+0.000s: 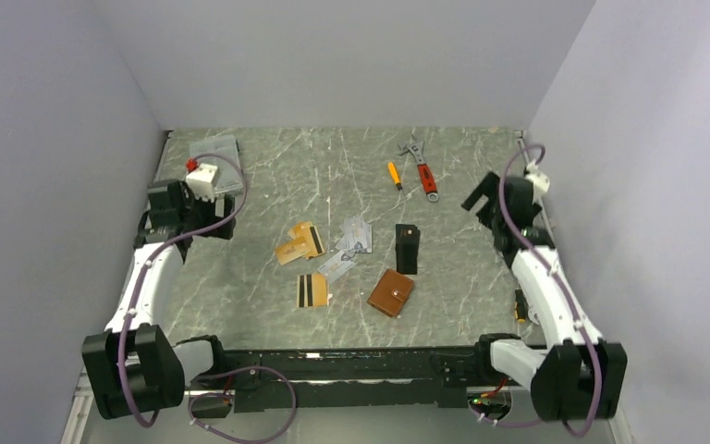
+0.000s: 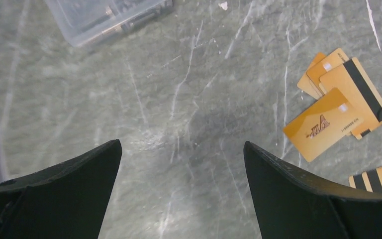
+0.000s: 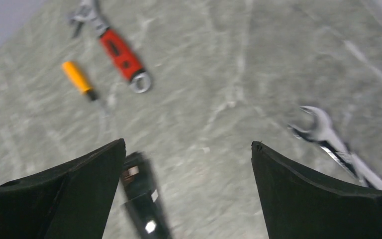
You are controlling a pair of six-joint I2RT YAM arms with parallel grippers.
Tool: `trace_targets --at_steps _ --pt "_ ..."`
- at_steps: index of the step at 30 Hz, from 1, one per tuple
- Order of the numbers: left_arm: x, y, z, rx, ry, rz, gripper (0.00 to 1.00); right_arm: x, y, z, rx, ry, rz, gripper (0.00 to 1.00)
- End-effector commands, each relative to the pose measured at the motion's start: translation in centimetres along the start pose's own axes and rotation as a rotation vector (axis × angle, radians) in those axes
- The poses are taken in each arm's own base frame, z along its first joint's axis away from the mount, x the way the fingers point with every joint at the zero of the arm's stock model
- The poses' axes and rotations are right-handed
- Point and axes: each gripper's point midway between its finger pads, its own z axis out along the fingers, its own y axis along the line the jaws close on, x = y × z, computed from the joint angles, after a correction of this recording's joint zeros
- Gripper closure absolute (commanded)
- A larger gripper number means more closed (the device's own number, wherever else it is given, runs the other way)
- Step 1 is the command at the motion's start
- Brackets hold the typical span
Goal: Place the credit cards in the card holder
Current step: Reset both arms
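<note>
The credit cards lie loose mid-table: orange-gold ones [image 1: 299, 242], silver-grey printed ones [image 1: 353, 237] and a gold one with black stripes [image 1: 312, 290]. The tan-brown card holder [image 1: 391, 292] lies closed to their right, near the front. My left gripper [image 1: 220, 225] hovers open and empty left of the cards. In the left wrist view it [image 2: 181, 143] is over bare table, with the orange-gold cards [image 2: 334, 119] to the right of its fingers. My right gripper [image 1: 481, 205] hangs open and empty at the far right. In its blurred wrist view it [image 3: 188, 143] holds nothing.
A black case [image 1: 407, 248] [image 3: 142, 199] lies above the card holder. A red-handled wrench [image 1: 424, 173] [image 3: 122, 52] and an orange screwdriver [image 1: 394, 174] [image 3: 79, 79] lie at the back. A silver spanner [image 3: 328, 144] lies near the right wall. A clear plastic box [image 1: 214, 157] [image 2: 104, 15] sits back left.
</note>
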Motion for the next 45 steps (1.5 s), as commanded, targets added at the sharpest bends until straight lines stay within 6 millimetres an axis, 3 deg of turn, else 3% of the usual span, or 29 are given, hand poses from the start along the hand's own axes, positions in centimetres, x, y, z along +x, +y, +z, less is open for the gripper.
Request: trace_targets --at_steps 1,4,13,17,20,23,27,33,38,39,40,41,45 --pt "-2.8 0.2 1.8 0.057 -0.274 -0.063 0.01 -3.5 -5.2 -1.0 0.164 -0.401 0.04 0.0" --pt "-2.5 0.4 3.0 0.068 -0.313 -0.07 0.01 -4.1 -7.1 -1.0 0.224 -0.516 0.025 0.0" --pt "-0.5 0.2 5.1 0.05 -0.438 -0.071 0.01 -2.0 -10.6 1.3 0.363 -0.546 -0.081 0.0" --pt "0.0 -0.3 5.0 0.057 -0.473 -0.052 0.01 -0.6 -11.4 2.0 0.361 -0.556 -0.066 0.0" --pt "0.5 0.5 4.5 -0.01 -0.523 -0.05 0.01 0.2 -11.9 2.4 0.358 -0.567 -0.057 0.0" --pt "0.8 -0.1 3.9 0.016 -0.56 -0.019 0.01 -0.6 -11.1 2.4 0.31 -0.619 -0.057 0.0" --pt "1.1 -1.7 3.2 0.05 -0.644 0.053 0.01 -0.6 -10.0 4.0 0.269 -0.566 -0.106 0.0" --pt "1.1 -1.9 4.1 0.021 -0.641 0.062 0.01 1.3 -10.9 5.0 0.257 -0.582 -0.138 0.0" --pt "1.7 -1.7 4.9 -0.011 -0.575 0.059 0.01 2.5 -6.5 7.9 0.073 -0.464 -0.345 0.0" --pt "1.4 -1.6 5.0 -0.016 -0.578 0.059 0.01 2.9 -5.9 7.8 0.054 -0.477 -0.376 0.0" --pt "1.2 -1.7 4.8 -0.017 -0.599 0.06 0.01 3.7 -6.3 7.4 0.032 -0.48 -0.359 0.0" --pt "1.2 -1.7 4.7 -0.018 -0.607 0.057 0.01 3.1 -6.6 6.5 0.026 -0.561 -0.351 0.0" --pt "1.3 -1.6 4.9 -0.016 -0.586 0.06 0.01 3.3 -6.8 7.3 0.043 -0.514 -0.349 0.0"
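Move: From the left gripper, the brown card holder lies about 42 cm right, 16 cm back and 13 cm down. Its nearer neighbours are the gold cards, roughly 20 cm right and 2 cm back, and the clear parts box, some 20 cm ahead and 5 cm left. From the right gripper, the card holder is about 24 cm left, 17 cm back and 16 cm down; the black cards lie some 19 cm left and 5 cm back, the red wrench 18 cm ahead and 13 cm left. Settle both empty grippers into their rest poses above the table, fingers wide open. Sink the left about 6 cm, easing slightly forward and right while its fingertips tip up some 30 degrees; swing the right down about 11 cm and out to the right, then partly back left, rolling its left side down. ##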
